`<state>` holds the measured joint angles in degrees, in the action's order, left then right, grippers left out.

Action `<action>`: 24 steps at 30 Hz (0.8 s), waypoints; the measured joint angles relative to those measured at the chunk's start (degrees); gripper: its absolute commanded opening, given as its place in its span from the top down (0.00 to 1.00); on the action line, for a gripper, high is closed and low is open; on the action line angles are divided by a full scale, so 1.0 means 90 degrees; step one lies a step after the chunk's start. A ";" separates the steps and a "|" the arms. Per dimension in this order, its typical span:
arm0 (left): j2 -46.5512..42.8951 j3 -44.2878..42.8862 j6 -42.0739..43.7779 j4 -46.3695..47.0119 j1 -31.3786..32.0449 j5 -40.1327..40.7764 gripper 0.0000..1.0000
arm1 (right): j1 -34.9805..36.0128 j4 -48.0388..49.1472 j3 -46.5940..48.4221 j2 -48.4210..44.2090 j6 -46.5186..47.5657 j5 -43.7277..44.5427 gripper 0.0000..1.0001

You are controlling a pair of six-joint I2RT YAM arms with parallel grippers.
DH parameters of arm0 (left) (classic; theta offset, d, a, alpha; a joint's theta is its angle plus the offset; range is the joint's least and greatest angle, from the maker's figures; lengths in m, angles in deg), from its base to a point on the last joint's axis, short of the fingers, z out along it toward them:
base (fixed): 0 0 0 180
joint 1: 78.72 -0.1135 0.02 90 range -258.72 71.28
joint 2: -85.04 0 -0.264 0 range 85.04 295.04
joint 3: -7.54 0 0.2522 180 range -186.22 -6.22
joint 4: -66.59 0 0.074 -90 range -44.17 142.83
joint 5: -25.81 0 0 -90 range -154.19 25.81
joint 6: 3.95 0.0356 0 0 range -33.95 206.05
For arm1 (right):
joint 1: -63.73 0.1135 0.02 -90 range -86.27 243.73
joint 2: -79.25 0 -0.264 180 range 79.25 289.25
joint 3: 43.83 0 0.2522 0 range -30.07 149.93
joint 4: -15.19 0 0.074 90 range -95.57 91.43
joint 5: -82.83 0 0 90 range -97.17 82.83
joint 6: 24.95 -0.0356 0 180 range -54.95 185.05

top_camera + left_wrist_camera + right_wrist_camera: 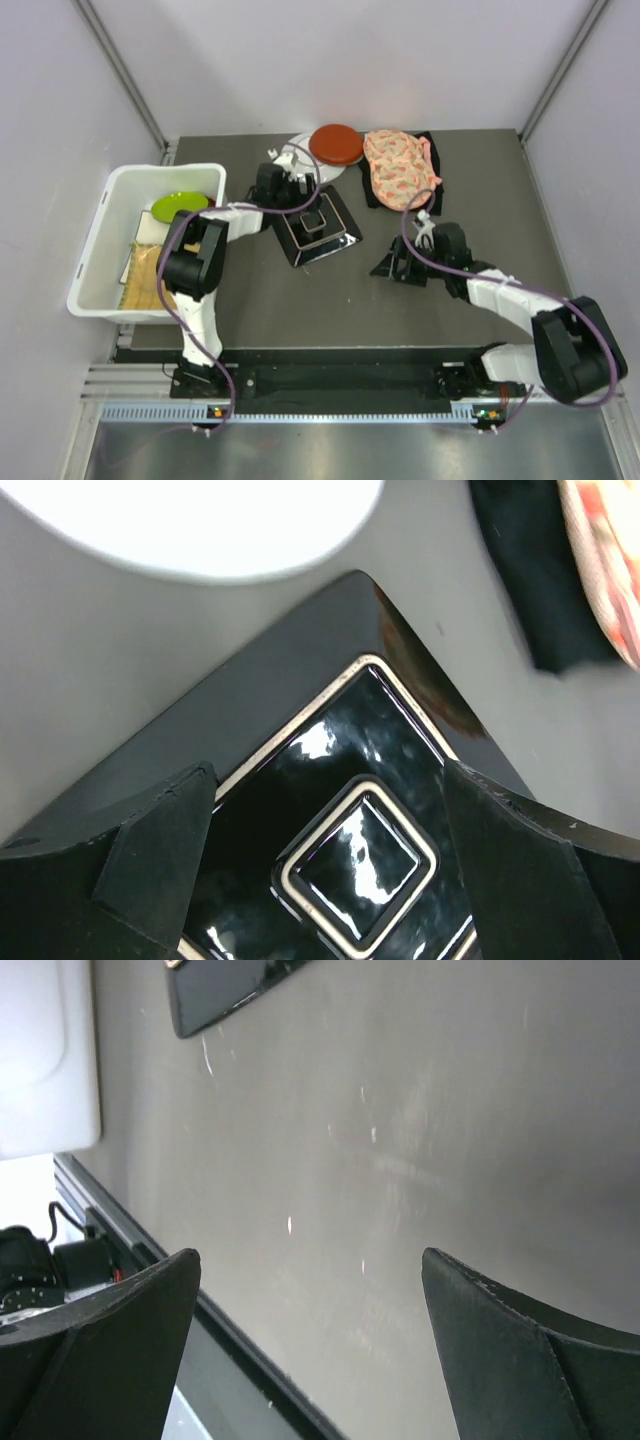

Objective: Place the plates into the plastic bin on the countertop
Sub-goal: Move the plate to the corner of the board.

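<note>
A black square plate with a white outline (322, 228) lies mid-countertop. My left gripper (305, 200) hovers over its far part, open; in the left wrist view the fingers straddle the glossy plate (330, 730) with the gripper (325, 810) holding nothing. Behind it a red plate (336, 145) rests on a white plate (298, 150). The plastic bin (100, 240) at the left holds a lime plate (180, 206) and a yellow woven plate (145, 275). To the right, low over the bare countertop (400, 1110), my right gripper (395, 265) is open and empty (310, 1290).
A pink floral fabric piece (398, 168) lies on a black cloth (430, 150) at the back right. Pale walls close in the countertop on three sides. The metal rail with the arm bases (330, 385) runs along the near edge.
</note>
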<state>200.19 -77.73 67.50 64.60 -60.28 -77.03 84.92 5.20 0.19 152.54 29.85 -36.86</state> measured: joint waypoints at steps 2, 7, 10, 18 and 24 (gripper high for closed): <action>-0.0335 0.0544 -0.0172 0.0267 0.0058 -0.0083 0.02 | 0.0119 -0.0051 -0.0381 -0.0362 -0.0206 0.0153 0.08; -0.0804 0.1406 -0.0466 0.0816 0.0359 -0.0211 0.02 | 0.0804 -0.0044 -0.1154 -0.1423 -0.0959 0.0527 0.08; -0.0991 0.1780 -0.0602 0.1103 0.0629 -0.0248 0.03 | 0.1440 -0.0187 -0.1586 -0.2191 -0.1564 0.0918 0.08; -0.1600 0.2720 -0.1103 0.1535 0.1392 -0.0185 0.04 | 0.2878 -0.0763 -0.2397 -0.3359 -0.3368 0.2130 0.08; -0.1979 0.3291 -0.1511 0.1807 0.2023 -0.0005 0.05 | 0.3742 -0.1078 -0.2538 -0.3871 -0.4563 0.3043 0.08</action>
<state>182.38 -48.11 53.91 80.86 -42.07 -77.08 118.60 -4.51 -22.65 117.70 -11.22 -9.48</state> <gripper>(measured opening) 0.953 0.918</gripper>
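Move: My open left fingertips rest on the black square plate, whose middle lies about 5 cm back of my left hand and a couple of centimetres below. The counter's near edge is roughly 40 cm back and 10 cm to the right. The white plates lie some 15 cm straight ahead, the red plate about 19 cm ahead and 5 cm right. From my right hand, the black plate is about 11 cm ahead and 16 cm left. Keeping my spread left fingertips on top of the black plate, I drag it back and to the right across the counter towards the near edge, about 18 cm back and 9 cm right with no change of height, the wrist swinging clockwise. Meanwhile my empty, open right hand draws back some 15 cm and dips slightly, tipping down as it nears the near edge beside the plate. ##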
